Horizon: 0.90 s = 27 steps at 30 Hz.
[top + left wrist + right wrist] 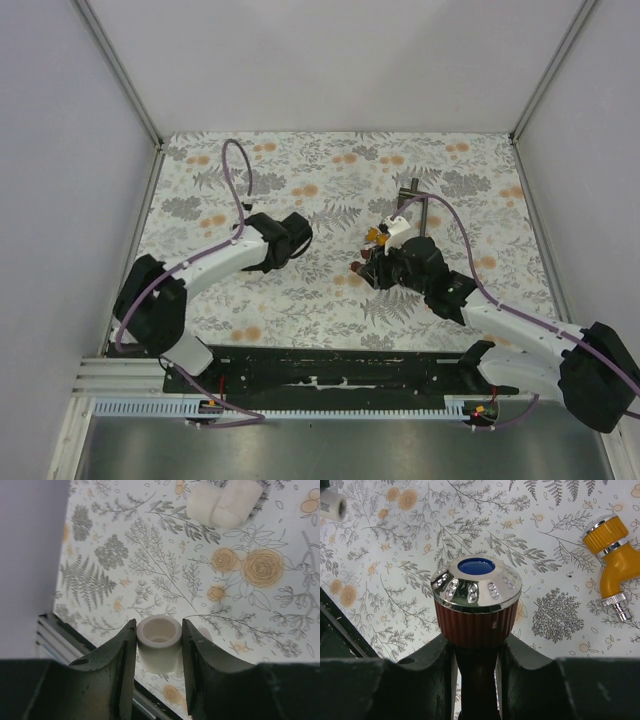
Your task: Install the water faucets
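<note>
A reddish-brown water faucet (476, 612) with a chrome-topped, blue-centred knob stands between the jaws of my right gripper (476, 650), which is shut on its body below the knob. In the top view this gripper (368, 268) is at the table's middle. An orange water faucet (615, 555) lies on the cloth to the right, also seen as the orange faucet (376, 237) beside the right wrist. My left gripper (159, 630) is shut on a white elbow fitting (159, 642), open end up, held above the cloth. From above, the left gripper (298, 235) hides that fitting.
A second white fitting (225, 502) lies on the flowered cloth ahead of the left gripper. A dark grey T-shaped tool (412, 190) lies behind the orange faucet. Grey walls enclose three sides; a black rail (320, 370) runs along the near edge.
</note>
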Tool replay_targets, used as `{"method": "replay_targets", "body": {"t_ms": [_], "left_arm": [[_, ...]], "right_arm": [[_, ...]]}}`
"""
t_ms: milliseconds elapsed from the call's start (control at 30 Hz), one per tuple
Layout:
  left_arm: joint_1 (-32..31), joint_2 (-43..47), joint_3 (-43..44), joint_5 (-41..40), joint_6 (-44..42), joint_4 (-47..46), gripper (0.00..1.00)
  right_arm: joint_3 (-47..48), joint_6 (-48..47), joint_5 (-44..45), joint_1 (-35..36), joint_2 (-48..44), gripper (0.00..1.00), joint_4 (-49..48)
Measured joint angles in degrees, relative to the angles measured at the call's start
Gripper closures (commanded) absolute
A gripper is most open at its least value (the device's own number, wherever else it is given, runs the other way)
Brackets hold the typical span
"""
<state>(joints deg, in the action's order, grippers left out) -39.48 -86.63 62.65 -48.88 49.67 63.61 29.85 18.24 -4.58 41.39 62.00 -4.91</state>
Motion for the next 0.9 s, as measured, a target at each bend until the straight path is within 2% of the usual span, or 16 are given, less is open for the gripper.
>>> {"method": "replay_targets", "body": {"t_ms": [200,367,567,900], "left_arm": [[-3.5,-10.2,3.5,-10.6,1.2,6.8,0.98],[-4.7,-17.2,5.4,-14.0,3.2,8.8,0.98],[-6.1,-25.1,7.0,-14.6,6.0,11.1,0.97],[-8.3,-30.8,11.5,-14.0,7.4,12.9,0.92]], "right_arm": [[-0.8,0.0,0.6,0.0,-2.4,1.00,-0.2],[-1.8,0.0,1.0,0.0,-3.0,1.00,-0.2],[-2.6,0.0,1.7,0.0,-3.5,1.00,-0.2],[-3.5,0.0,2.7,0.0,-5.6,1.00,-0.4]]}}
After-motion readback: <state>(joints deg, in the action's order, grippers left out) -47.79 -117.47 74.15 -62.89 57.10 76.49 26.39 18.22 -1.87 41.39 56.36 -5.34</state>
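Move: My left hand already holds one white fitting. It is bound for the brown faucet in my right fingers, about 24 cm to its right, 2 cm back and roughly level in height. The other white fitting lies on the table some 13 cm ahead of my left hand, 5 cm left and 11 cm below. The yellow faucet lies about 14 cm ahead of it, 30 cm right and 10 cm below. From my right hand, the brown faucet is gripped right at the fingertips. I roll my left wrist about 30 degrees, its left side rising, so the fingers swing round to point more leftward and the gripper body tips towards the brown faucet. While that starts I edge forward, then sink about 4 cm and slide a little to the right, keeping my grip on the white fitting. My right hand keeps holding the faucet and eases slightly to the right. ##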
